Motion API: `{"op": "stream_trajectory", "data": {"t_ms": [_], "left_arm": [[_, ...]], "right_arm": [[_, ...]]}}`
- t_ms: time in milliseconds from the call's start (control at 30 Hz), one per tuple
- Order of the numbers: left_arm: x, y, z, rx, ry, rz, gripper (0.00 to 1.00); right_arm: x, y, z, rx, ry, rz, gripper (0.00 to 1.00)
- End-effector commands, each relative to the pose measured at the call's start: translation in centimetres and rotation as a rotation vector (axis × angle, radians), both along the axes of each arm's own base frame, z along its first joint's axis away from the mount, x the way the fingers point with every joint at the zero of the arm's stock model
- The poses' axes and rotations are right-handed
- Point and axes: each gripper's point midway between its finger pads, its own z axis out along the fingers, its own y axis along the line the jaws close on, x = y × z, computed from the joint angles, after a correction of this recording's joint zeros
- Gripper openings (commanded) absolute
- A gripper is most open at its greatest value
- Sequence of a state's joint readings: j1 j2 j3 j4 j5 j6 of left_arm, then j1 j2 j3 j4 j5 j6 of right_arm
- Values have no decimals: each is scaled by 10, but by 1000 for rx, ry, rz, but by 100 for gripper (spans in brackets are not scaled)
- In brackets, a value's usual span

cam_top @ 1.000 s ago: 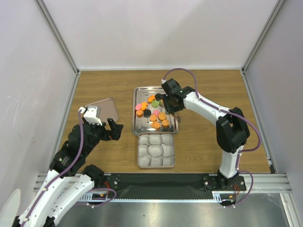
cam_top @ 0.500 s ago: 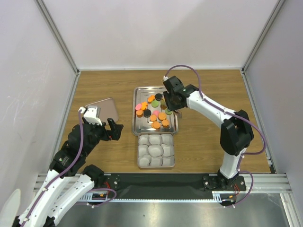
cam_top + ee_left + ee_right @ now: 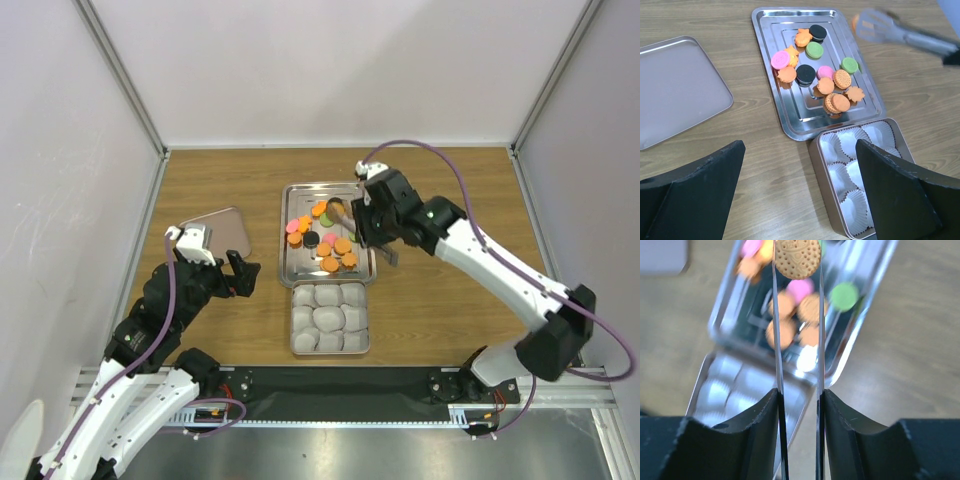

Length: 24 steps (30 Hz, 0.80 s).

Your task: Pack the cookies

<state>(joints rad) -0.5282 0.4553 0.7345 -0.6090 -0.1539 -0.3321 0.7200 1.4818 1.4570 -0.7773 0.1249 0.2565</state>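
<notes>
The cookies point(image 3: 325, 240) lie in a loose heap on a silver tray point(image 3: 290, 270), orange, black, green and pink; the left wrist view shows the cookies point(image 3: 820, 75) too. My right gripper point(image 3: 377, 222) is shut on metal tongs point(image 3: 345, 214). In the right wrist view the right gripper point(image 3: 799, 395) squeezes the tongs' two blades point(image 3: 776, 340), which pinch one dotted orange cookie point(image 3: 797, 259) above the tray. My left gripper point(image 3: 236, 272) hangs open and empty left of the box, its fingers point(image 3: 695, 195) wide apart.
A tin box point(image 3: 297, 345) lined with white paper cups sits just in front of the tray, also seen in the left wrist view as a box point(image 3: 822, 175). Its lid point(image 3: 225, 235) lies flat at the left. Frame posts and walls ring the table.
The right arm has swung its elbow out to the right and lifted the tongs off the heap with an orange cookie between them. The left arm has not moved.
</notes>
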Motion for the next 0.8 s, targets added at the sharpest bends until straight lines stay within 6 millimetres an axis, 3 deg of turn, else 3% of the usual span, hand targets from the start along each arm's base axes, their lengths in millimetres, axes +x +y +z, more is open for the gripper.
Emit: {"op": "stream_trajectory", "data": {"t_ms": [0,200,333,500,767], "left_arm": [[1,-2,8,-19,-32,-5,100],[2,-3,6,-15,-23,-7,100],[2,-3,6,-15,-23,-7,100],[2,-4,5,-13,-19,-9,100],[3,-4,4,-10,-13,-6,100]], "right_arm": [[-50,8,7,46,55,105,21],[-112,11,-4,65,138,197,22],[-149,26,-4,118,178,293,23],[-163,33,-16,107,196,327,24],[-156,49,-34,100,194,329,25]]}}
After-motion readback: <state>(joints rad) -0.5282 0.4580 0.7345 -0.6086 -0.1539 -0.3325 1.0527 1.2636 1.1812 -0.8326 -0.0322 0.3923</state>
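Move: The right hand grips tongs that already hold an orange cookie. Its goal, the box's far-left paper cup, lies about 12 cm back, 13 cm left and 20 cm below. The box's middle is roughly 18 cm back and 6 cm left; the cookie tray's middle is some 5 cm ahead and 8 cm left. From the left hand, that cup is about 15 cm right, 1 cm ahead and 20 cm below. Right hand keeps its grip, sweeping about 16 cm back towards the far-left cup, turning some 20 degrees counter-clockwise. ##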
